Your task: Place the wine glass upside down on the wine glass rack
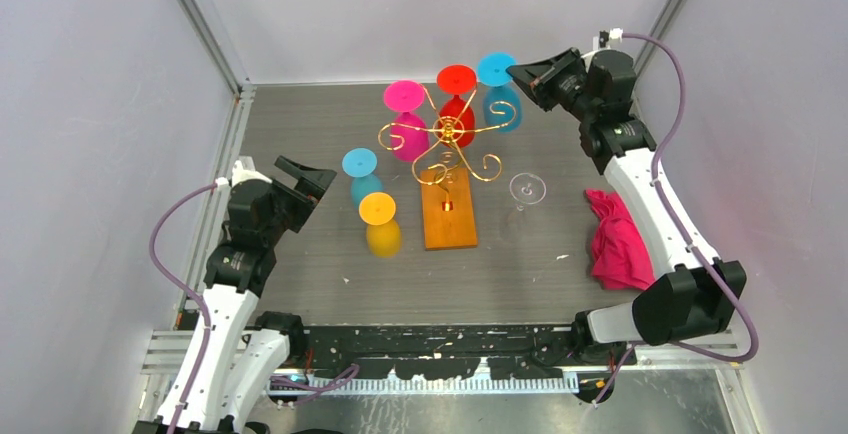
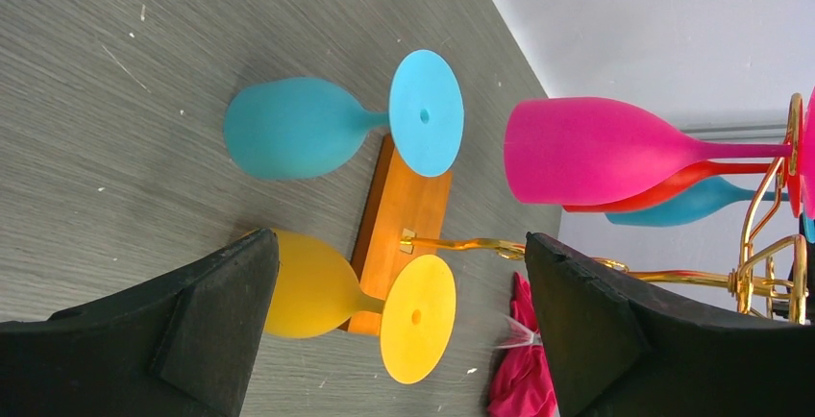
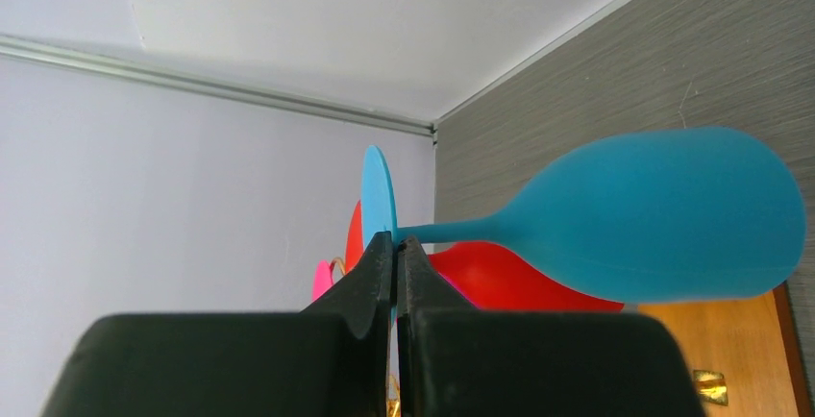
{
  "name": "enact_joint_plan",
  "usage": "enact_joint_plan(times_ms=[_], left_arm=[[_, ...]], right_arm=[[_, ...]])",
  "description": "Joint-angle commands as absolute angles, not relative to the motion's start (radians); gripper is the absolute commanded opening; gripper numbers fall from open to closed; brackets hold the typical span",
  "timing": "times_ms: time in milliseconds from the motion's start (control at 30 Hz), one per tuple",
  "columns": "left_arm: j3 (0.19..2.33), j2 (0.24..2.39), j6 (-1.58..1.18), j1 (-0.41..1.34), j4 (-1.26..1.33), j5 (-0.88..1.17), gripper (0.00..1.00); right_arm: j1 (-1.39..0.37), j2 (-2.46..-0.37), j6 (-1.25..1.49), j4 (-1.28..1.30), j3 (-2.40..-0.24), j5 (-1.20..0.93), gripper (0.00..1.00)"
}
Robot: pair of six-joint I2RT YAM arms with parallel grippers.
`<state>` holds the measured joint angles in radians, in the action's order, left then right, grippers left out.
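The wine glass rack [image 1: 446, 135] is a gold wire stand on an orange-brown wooden base [image 1: 448, 219]. A pink glass [image 1: 406, 119] and a red glass [image 1: 456, 104] hang on it upside down. My right gripper [image 1: 520, 76] is shut on the foot disc of a blue wine glass [image 3: 663, 215], held upside down at the rack's back right arm; whether it rests on the arm I cannot tell. A teal glass [image 1: 361, 176] and a yellow glass [image 1: 381, 224] stand upside down left of the base. My left gripper [image 2: 399, 244] is open, empty, facing the yellow glass [image 2: 308, 287].
A clear glass [image 1: 527, 191] stands right of the wooden base. A pink cloth [image 1: 620, 239] lies near the right arm. Grey walls close in the table at the back and on both sides.
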<state>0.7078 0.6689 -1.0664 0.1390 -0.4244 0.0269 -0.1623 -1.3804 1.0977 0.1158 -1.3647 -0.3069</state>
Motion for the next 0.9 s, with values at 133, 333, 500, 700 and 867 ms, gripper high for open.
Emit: enact_joint_plan(times_ms=[133,333,500,700,867], left_arm=[[0.715,0.644,-1.070,0.135,-0.410,0.015,1.00],[0.716,0.636,-1.070,0.135,-0.418,0.017,1.00],[0.712,0.627,-1.076,0.135,-0.426,0.020,1.00],[0.712,0.616,-1.084,0.134,-0.431,0.023,1.00],[0.715,0.609,-1.085,0.135,-0.437,0.023,1.00]], right_arm=[[-0.209,-1.296,1.068,0.107,-1.348,-0.266,0.01],[-0.221,-1.261,1.066,0.113,-1.318,-0.261,0.01],[-0.231,-1.236,1.066,0.121,-1.301,-0.259,0.01],[-0.249,-1.210,1.062,0.135,-1.282,-0.258,0.01],[-0.258,-1.187,1.059,0.143,-1.263,-0.252,0.01]])
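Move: The right hand holds the upside-down blue wine glass by its base. The rack's empty far-right hook lies about 7 cm back from this hand, 1 cm left and some 3 cm below. The hung red glass's base is about 9 cm left and 1 cm back, the pink one's about 19 cm left and 4 cm back, and the rack's hub 11 cm left and 11 cm back. From the left hand the hook lies roughly 36 cm right, 6 cm ahead and 12 cm higher. With the shut fingers keeping their pinch on the base's rim, the right hand carries the blue glass back towards the empty far-right hook. It starts back and to the left, then goes mostly straight back, about 5 cm in all with some 2 cm of left drift. Height hardly changes, and the glass stays upside down. ##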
